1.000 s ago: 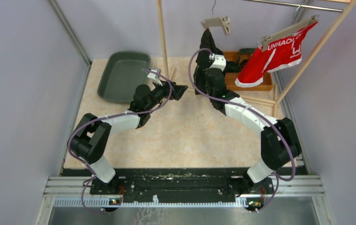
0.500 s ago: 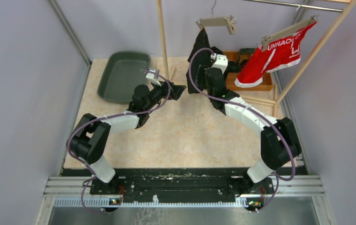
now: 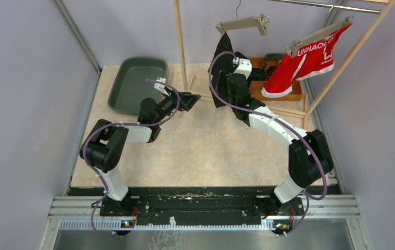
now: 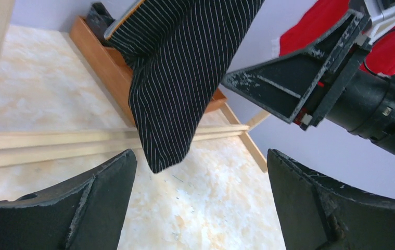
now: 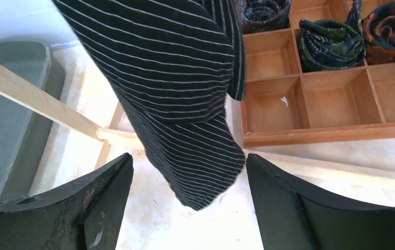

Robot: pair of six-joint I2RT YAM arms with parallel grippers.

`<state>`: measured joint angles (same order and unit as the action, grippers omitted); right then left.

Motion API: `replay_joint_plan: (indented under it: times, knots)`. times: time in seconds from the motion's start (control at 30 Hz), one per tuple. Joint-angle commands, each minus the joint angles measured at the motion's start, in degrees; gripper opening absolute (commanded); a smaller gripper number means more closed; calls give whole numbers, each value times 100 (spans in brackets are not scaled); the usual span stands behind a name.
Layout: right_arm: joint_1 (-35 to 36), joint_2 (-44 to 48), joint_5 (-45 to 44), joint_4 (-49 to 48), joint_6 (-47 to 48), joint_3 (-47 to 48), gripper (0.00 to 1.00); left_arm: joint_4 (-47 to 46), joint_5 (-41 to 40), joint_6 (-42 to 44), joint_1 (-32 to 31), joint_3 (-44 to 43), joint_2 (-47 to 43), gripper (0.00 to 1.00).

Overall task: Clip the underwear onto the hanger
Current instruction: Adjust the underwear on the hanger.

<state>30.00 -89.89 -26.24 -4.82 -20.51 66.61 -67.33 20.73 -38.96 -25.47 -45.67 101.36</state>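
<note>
A beige clip hanger (image 3: pixel 242 23) hangs from the rod at the back. The black pin-striped underwear (image 3: pixel 222 49) dangles from its left clip by one corner; the right clip is bare. My right gripper (image 3: pixel 225 95) is open just below and in front of the cloth. In the right wrist view the underwear's (image 5: pixel 174 78) lower end hangs ahead of the right gripper (image 5: pixel 189 159), untouched. My left gripper (image 3: pixel 191 99) stands open to the left of the underwear (image 4: pixel 179 78), apart from it, with only floor between the left gripper's (image 4: pixel 200 156) fingers.
A dark green tray (image 3: pixel 138 83) lies at the back left. A wooden divided box (image 3: pixel 278 92) with rolled fabrics (image 5: pixel 330 44) sits behind the rack. A red garment (image 3: pixel 304 60) hangs on a second hanger. The rack's wooden post (image 3: pixel 180 41) and floor rails (image 4: pixel 54 143) stand close by.
My left gripper has drawn back to the left, away from the underwear, and opened a little wider. The hanger has swung round, turning the underwear with it. The right arm barely moved.
</note>
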Motion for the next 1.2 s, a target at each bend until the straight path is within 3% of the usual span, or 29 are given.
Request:
replay_joint_plan:
  times: [0.0, 0.43, 0.63, 0.73, 0.87, 1.03, 1.17]
  knots:
    - [34, -82, 66, -213, 107, 404, 79, -1301, 727, -972, 98, 25, 425, 99]
    - [-91, -679, 88, -258, 272, 985, 80, -2239, 797, -1677, 124, -241, 1226, 99]
    - [-236, -1807, 205, 166, 322, 2369, 79, -2344, 770, -1745, 140, -213, 1291, 99]
    - [-249, -2253, 159, 329, 261, 2894, 63, -2403, 766, -1756, 151, -136, 1278, 99]
    - [-274, -2381, -62, 507, 202, 3092, 28, -2418, 786, -1747, 187, -106, 1264, 99]
    - [-388, -2029, -14, 101, 218, 2481, 7, -2407, 826, -1740, 201, -188, 1332, 99]
    - [-618, -1472, 355, -596, 193, 1467, 2, -2527, 860, -1772, 201, -261, 1470, 99]
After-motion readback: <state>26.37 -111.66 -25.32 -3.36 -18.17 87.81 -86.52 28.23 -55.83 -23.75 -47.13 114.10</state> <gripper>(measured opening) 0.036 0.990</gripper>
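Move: The right hand, open and empty, faces the black striped underwear hanging with its middle about 9 cm ahead, 4 cm to the left and 3 cm higher. The hanger carrying it is some 20 cm above the hand, 10 cm ahead and 2 cm to the right. The wooden organizer lies about 12 cm ahead, 14 cm right and 20 cm down. From the left hand, the underwear hangs roughly 15 cm ahead, 12 cm right and 3 cm up. The right fingers shut on the hanging black underwear and pinch a fold of it: the open hand eases forward, then thrusts quickly into the cloth, about 10 cm out and 3 cm left. With the fold gripped it sinks some 3 cm and starts drawing back slightly. The left hand, empty and wide open, dips a couple of centimetres and turns about 15 degrees, its left side sinking and its fingers swinging clockwise. ##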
